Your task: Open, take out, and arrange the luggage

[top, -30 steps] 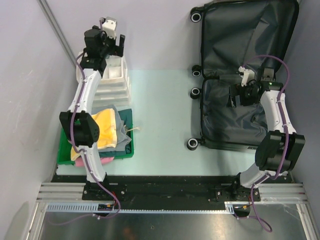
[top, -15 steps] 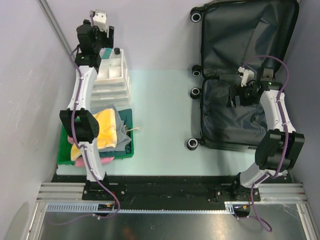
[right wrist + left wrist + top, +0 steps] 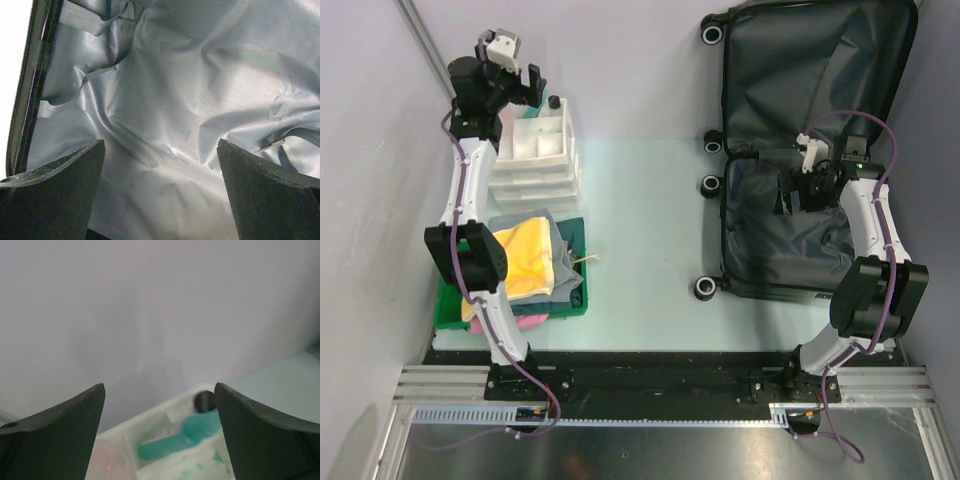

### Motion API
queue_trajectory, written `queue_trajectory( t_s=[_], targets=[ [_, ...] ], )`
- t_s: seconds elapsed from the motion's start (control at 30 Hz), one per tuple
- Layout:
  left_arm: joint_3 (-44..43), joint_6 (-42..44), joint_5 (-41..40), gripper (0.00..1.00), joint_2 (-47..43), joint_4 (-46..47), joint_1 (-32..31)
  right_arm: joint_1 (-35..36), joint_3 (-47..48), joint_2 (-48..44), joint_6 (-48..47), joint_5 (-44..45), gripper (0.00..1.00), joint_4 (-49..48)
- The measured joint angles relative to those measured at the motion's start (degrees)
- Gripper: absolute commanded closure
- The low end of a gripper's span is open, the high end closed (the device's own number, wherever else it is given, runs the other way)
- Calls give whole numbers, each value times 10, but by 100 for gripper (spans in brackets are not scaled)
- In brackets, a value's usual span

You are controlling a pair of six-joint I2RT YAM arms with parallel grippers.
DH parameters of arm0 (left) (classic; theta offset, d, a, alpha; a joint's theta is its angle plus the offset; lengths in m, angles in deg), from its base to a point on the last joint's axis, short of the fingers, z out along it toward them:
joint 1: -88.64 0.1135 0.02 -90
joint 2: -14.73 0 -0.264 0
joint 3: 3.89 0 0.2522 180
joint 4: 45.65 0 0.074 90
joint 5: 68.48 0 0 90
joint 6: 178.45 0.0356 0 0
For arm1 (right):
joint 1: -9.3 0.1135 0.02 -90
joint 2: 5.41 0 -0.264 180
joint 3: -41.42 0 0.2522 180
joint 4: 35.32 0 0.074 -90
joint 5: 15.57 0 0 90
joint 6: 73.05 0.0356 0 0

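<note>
The luggage (image 3: 810,60) lies open at the right, both halves showing dark grey lining, black wheels on its left side. My right gripper (image 3: 786,198) hangs open low over the nearer half; in the right wrist view its fingers (image 3: 55,200) stand wide apart above crumpled lining (image 3: 165,125) and grey straps (image 3: 95,22), with nothing between them. My left gripper (image 3: 525,88) is open at the far left by the wall, just behind a white drawer box (image 3: 535,150). The left wrist view looks down on a teal item (image 3: 185,437) and a black round item (image 3: 204,401) in the box.
A green tray (image 3: 582,300) near the left arm's base holds folded yellow, grey and pink cloth (image 3: 525,255). Walls close in on the left and behind. Pale green tabletop (image 3: 640,230) lies between box and luggage.
My left gripper has drawn back and to the left, toward the wall, uncovering the box's back compartment. The right arm has not moved.
</note>
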Motion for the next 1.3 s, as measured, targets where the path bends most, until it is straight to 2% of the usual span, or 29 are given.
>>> queue_trajectory(
  t_s=[0.17, 0.33, 0.67, 0.93, 1.03, 1.17, 1.3],
  targets=[
    [69, 17, 99, 3, -54, 9, 1, -1, 0, 0, 0, -1, 0, 0],
    [87, 41, 136, 3, -75, 22, -1, -1, 0, 1, 0, -2, 0, 0],
    [60, 96, 120, 2, -24, 29, -2, 0, 12, 11, 0, -1, 0, 8],
    [52, 129, 103, 13, 13, 26, -2, 0, 16, 11, 0, -1, 0, 21],
    [23, 126, 92, 22, 29, 23, -2, 2, 19, 12, 0, -1, 0, 21],
    [-33, 108, 75, 28, 53, 26, 2, 5, 21, 15, 0, -1, 0, 21],
    [-53, 96, 64, 29, 56, 31, 8, 7, 21, 17, 0, -1, 0, 21]
  ],
)
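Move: The teal bottle lies tilted in the far end of the white storage box's top, about 3 cm ahead of the left hand, 2 cm to its right and 7 cm below. A black cap sits some 3 cm to the right of the bottle and 2 cm farther out. The box's middle is about 7 cm back from the left hand, 2 cm right and 20 cm below. From the right hand, the bottle is roughly 60 cm left, 22 cm ahead and 13 cm higher. Draw the left gripper back and to the right, some 4 cm each way, swinging it clockwise, then reach forward and dip about 5 cm towards the teal bottle while rolling its left side up some 10 degrees. From there lift it again to its starting height, easing forward and left, and narrow the still-open fingers above the bottle without shutting them. ##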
